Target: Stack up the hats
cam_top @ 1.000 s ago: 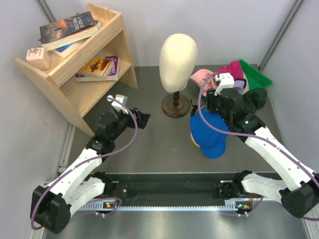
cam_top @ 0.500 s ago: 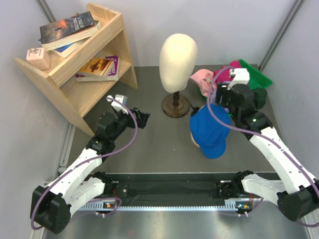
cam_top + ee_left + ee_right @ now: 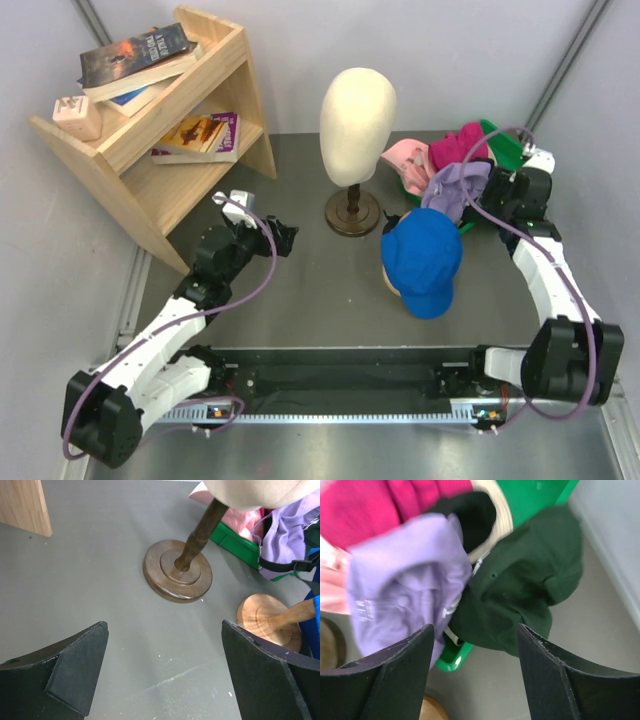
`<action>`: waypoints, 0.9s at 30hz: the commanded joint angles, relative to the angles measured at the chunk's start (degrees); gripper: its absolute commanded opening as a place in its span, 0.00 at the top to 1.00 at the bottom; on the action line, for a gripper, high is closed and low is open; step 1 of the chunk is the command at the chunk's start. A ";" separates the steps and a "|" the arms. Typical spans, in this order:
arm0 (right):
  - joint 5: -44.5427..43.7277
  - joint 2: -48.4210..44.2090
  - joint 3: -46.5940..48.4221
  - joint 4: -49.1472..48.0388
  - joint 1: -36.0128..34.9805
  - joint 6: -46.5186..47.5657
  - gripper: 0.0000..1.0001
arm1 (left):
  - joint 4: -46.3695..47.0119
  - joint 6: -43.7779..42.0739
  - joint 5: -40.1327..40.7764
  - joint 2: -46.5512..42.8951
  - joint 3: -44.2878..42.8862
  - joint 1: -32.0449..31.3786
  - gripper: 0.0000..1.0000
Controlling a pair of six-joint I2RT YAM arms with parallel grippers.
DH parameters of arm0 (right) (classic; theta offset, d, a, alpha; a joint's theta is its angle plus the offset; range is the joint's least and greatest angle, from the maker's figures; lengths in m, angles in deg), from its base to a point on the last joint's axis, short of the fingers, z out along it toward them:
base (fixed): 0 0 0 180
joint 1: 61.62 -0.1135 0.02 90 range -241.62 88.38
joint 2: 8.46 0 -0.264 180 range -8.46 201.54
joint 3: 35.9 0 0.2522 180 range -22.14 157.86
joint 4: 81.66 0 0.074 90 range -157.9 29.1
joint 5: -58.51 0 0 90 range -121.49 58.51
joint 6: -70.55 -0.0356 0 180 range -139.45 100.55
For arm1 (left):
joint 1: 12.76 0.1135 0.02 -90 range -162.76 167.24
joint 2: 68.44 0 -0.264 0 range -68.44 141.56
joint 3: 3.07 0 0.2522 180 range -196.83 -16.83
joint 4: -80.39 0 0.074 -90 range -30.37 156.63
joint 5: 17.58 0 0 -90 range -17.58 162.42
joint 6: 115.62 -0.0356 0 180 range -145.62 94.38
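Observation:
A blue cap (image 3: 425,258) sits on a round wooden knob stand (image 3: 270,622) at the middle right. The other hats lie piled in a green tray (image 3: 515,150): light pink (image 3: 403,155), magenta (image 3: 455,148), lavender (image 3: 455,188). In the right wrist view the lavender cap (image 3: 405,590) lies beside a dark cap (image 3: 530,590), with a cream rim (image 3: 504,517) behind them. My right gripper (image 3: 474,632) is open and empty, just above the dark cap at the tray's near edge. My left gripper (image 3: 165,630) is open and empty over bare table, left of the stands.
The cream mannequin head (image 3: 357,110) stands on a dark wooden base (image 3: 177,570) at the table's middle back. A wooden bookshelf (image 3: 170,120) with books fills the back left. The right wall is close behind the tray.
My right arm has swung away from the blue cap, to the right and down, and now hangs over the hat pile. The blue cap stays on its stand. The left arm has not moved.

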 commanded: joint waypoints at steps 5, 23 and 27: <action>1.80 7.34 0.62 -10.64 2.46 -0.56 0.36 | 2.65 -0.75 0.78 2.02 0.44 0.08 0.01; -4.97 11.31 4.13 -12.50 2.38 2.60 1.00 | 2.73 -1.10 0.87 3.34 0.35 0.08 0.01; -10.06 7.79 7.12 -8.37 2.46 5.32 1.00 | 2.65 -1.10 1.30 3.16 0.35 0.08 0.01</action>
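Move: The dark green hat, draped over the near-right edge of the green bin, has its middle about 8 cm ahead of the right hand, 4 cm to its right and some 9 cm below. The purple hat lies level with the dark green one and roughly 12 cm to the left of it; the magenta hat is about 17 cm ahead of the right hand, 8 cm left and 8 below. From the left hand the dark green hat lies some 16 cm ahead and 50 cm right, 11 cm lower. The right hand's fingers pinch the near part of the dark green hat, closing from about two-thirds open to shut once they have come down onto it. To get there the hand sinks about 6 cm while reaching some 4 cm forward and easing 2 cm right; with the fingers shut it begins to rise and draw back slightly, drifting farther right. The left hand, open and empty, dips about 2 cm. ##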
